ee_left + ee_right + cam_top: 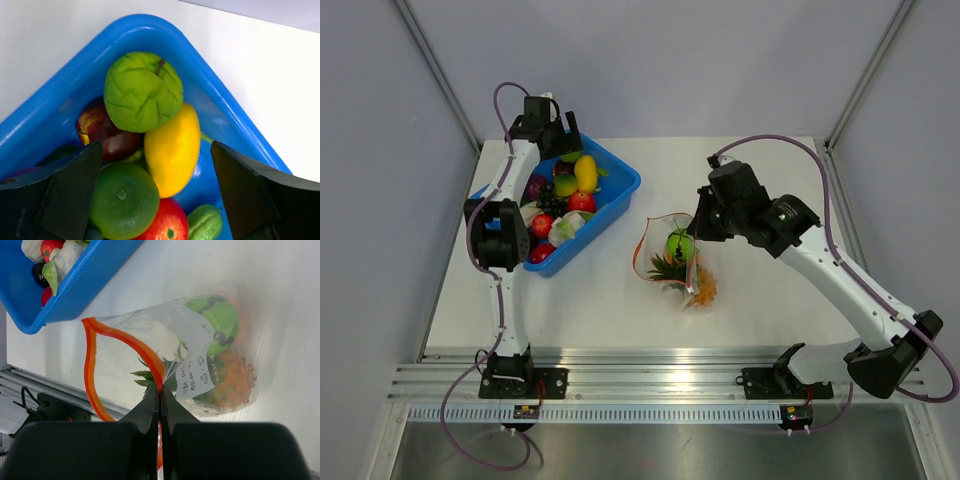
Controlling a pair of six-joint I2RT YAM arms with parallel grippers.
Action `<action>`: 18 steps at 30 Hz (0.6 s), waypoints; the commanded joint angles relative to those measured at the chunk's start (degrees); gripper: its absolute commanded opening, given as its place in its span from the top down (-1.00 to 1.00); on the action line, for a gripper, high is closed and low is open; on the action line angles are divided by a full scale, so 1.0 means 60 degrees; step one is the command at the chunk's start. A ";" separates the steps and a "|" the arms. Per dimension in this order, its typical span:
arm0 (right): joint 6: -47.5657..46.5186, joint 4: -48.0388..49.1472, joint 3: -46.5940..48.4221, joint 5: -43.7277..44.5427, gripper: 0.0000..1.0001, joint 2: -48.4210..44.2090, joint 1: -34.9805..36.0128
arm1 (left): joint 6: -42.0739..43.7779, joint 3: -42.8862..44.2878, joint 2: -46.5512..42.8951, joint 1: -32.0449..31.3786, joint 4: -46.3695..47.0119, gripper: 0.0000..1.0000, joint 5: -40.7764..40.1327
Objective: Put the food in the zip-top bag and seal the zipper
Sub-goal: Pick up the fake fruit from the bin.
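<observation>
The zip-top bag (pixel 675 258) lies mid-table with its mouth held wide open. In it are a green striped watermelon and an orange pineapple (pixel 232 382) with its leafy top (pixel 147 375). My right gripper (pixel 160 390) is shut on the orange-red zipper (pixel 90 365) at one side of the mouth; in the top view the right gripper (pixel 698 228) is at the bag's right edge. My left gripper (pixel 156 150) hangs open over the bin's far corner, its fingers (pixel 75 190) either side of a yellow mango (pixel 172 147). Around it lie a green apple (pixel 142 90), a dark red apple (pixel 107 132) and a green round fruit (pixel 122 200).
The blue bin (pixel 623 183) stands at the table's back left, still holding several toy fruits. The left gripper (pixel 563 135) is above its far end. Frame posts stand at the back corners, and a metal rail (pixel 660 382) runs along the near edge.
</observation>
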 commanded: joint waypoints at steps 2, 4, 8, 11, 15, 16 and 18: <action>-0.0054 0.0209 0.0501 0.0013 1.00 0.0094 0.0059 | 0.0129 0.0631 0.0274 0.0093 0.0927 -0.84 -0.0451; 0.0005 0.0238 0.0515 -0.0045 1.00 0.0152 0.0059 | 0.0129 0.0704 0.0479 0.0093 0.1073 -0.85 -0.0437; -0.0010 0.0180 0.0574 -0.0046 1.00 0.0182 0.0059 | 0.0099 0.0968 0.0874 0.0093 0.1220 -0.84 -0.0481; -0.0010 0.0180 0.0574 -0.0016 1.00 0.0226 0.0059 | 0.0012 0.1202 0.1167 0.0093 0.1191 -0.82 -0.0423; 0.0019 0.0180 0.0574 -0.0031 1.00 0.0284 0.0059 | -0.0179 0.1217 0.1300 0.0093 0.1453 -0.79 -0.0349; 0.0020 0.0194 0.0560 -0.0045 1.00 0.0299 0.0059 | -0.0208 0.1232 0.1300 0.0093 0.1483 -0.77 -0.0334; 0.0034 0.0194 0.0559 -0.0046 1.00 0.0328 0.0059 | -0.0223 0.1232 0.1315 0.0093 0.1542 -0.75 -0.0291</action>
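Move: The green fruit with the stem lies in the bin's far corner, about 5 cm straight ahead of the open left hand and some 6 cm below it. The yellow mango is level with the hand, about 3 cm to its right, and the dark red fruit 1 cm ahead and 4 cm left; both lie some 9 cm down. From the right hand, which holds the bag's edge, the green fruit is roughly 32 cm ahead, 25 cm left and 19 cm below. The left hand eases forward over the bin towards the green fruit, sinking only slightly at first, then turns the motion mostly downward, for about 3.5 cm forward and 4 cm down in all. Its wrist hardly turns and the fingers stay wide open, their tips coming down to either side of the green fruit without a visible grip on it yet. ##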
